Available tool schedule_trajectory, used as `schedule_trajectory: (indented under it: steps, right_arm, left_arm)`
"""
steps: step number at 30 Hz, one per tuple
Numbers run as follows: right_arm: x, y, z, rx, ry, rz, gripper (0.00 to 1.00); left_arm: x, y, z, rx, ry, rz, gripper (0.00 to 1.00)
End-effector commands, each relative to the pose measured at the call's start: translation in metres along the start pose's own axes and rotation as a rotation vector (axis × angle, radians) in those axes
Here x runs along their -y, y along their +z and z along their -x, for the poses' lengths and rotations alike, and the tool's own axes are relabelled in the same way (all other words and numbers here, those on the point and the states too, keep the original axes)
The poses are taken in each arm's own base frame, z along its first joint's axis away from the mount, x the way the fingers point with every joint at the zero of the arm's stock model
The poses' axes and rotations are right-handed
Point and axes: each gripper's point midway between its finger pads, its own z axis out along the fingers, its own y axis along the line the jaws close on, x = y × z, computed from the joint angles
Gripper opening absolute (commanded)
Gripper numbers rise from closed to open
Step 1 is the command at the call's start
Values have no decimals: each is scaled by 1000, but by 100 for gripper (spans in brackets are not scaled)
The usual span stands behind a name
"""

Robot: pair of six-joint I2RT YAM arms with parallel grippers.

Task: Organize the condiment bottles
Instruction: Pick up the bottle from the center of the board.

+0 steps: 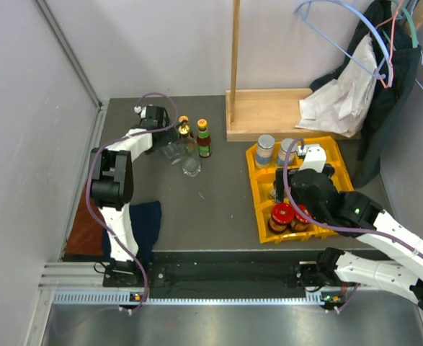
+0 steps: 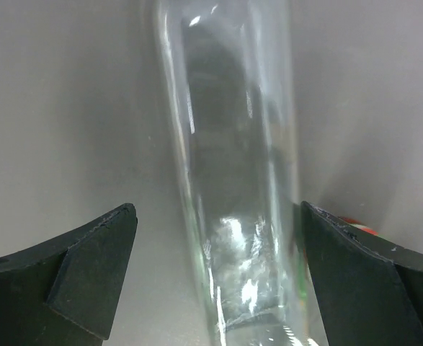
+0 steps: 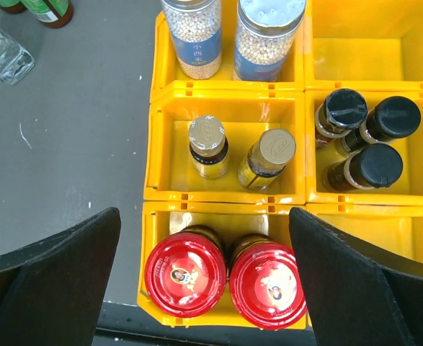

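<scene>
In the left wrist view a clear glass bottle (image 2: 233,180) stands upright between my left gripper's (image 2: 218,277) open fingers, close to the right finger (image 2: 362,281). From above, this gripper (image 1: 169,144) is at the far left beside two clear bottles (image 1: 174,153) (image 1: 191,167), a gold-stoppered bottle (image 1: 184,128) and a yellow-capped one (image 1: 203,137). My right gripper (image 3: 204,216) hangs open over the yellow bin (image 3: 225,97), above two red-lidded jars (image 3: 186,274) (image 3: 269,285). The bin also holds silver-lidded jars (image 3: 191,32), gold-capped bottles (image 3: 207,144) and dark-capped bottles (image 3: 366,169).
A wooden stand (image 1: 269,112) sits at the back, right behind the bin (image 1: 260,216). Clothes on hangers (image 1: 373,79) hang at the back right. A blue cloth (image 1: 145,220) lies near the left arm's base. A wall runs along the left edge.
</scene>
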Motion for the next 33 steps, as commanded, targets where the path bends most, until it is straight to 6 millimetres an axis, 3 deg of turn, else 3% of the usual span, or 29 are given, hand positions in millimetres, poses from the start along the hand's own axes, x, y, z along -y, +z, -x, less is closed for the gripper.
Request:
schedule_trajectory:
  steps: [1,4,7,8,10,11,14,15,21,28,33]
  right_arm:
    - [2,-3,19,52,28,-7,99]
    - [2,-2,18,52,29,-8,99]
    - [3,-2,18,51,31,-12,99]
    - [3,-2,18,53,31,-13,99]
    - [3,-1,18,50,29,-12,99]
    - [3,-2,19,52,31,-11,99]
    - [3,-2,19,55,35,-13,99]
    - [3,-3,20,56,35,-10,99]
    - [3,-3,21,58,38,-8,99]
    - [2,-6,25,68,50,5,99]
    - [0,-10,29,81,64,21,99]
  left_arm:
    - [5,5,5,-4,10,-12,99]
    - [3,12,-3,-21,15,-3,95]
    - [0,16,-8,-34,23,6,79]
    - [-1,17,-9,-38,24,8,68]
    - [-2,17,-10,-39,29,12,56]
    - [-2,17,-10,-37,30,15,39]
    - [-5,14,-7,-27,33,27,13]
    - [-7,14,-6,-22,38,38,0]
    - [-6,-7,10,34,46,23,0]
    - [0,-69,53,172,38,-30,0]
    - [4,-109,64,232,38,-100,0]
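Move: The clear glass bottle stands between the left hand's open fingers, its middle about 2 cm ahead of the hand point, 1 cm to the right and some 4 cm above. A second clear bottle stands roughly 7 cm right and 3 cm back of that hand, and a dark bottle about 5 cm ahead and 5 cm right. The green-label bottle is 4 cm ahead and 12 cm right. From the right hand, the bottle aimed at lies some 28 cm ahead, 41 cm left and 13 cm lower. Low on its body, the clear glass bottle is pinched by the left hand, which first sinks the last 2–3 cm around it and shuts its wide-open fingers until both pads stop on the glass. After a brief hold the hand draws back about 4 cm and rises some 5 cm, keeping its grip and its forward-down slant. ##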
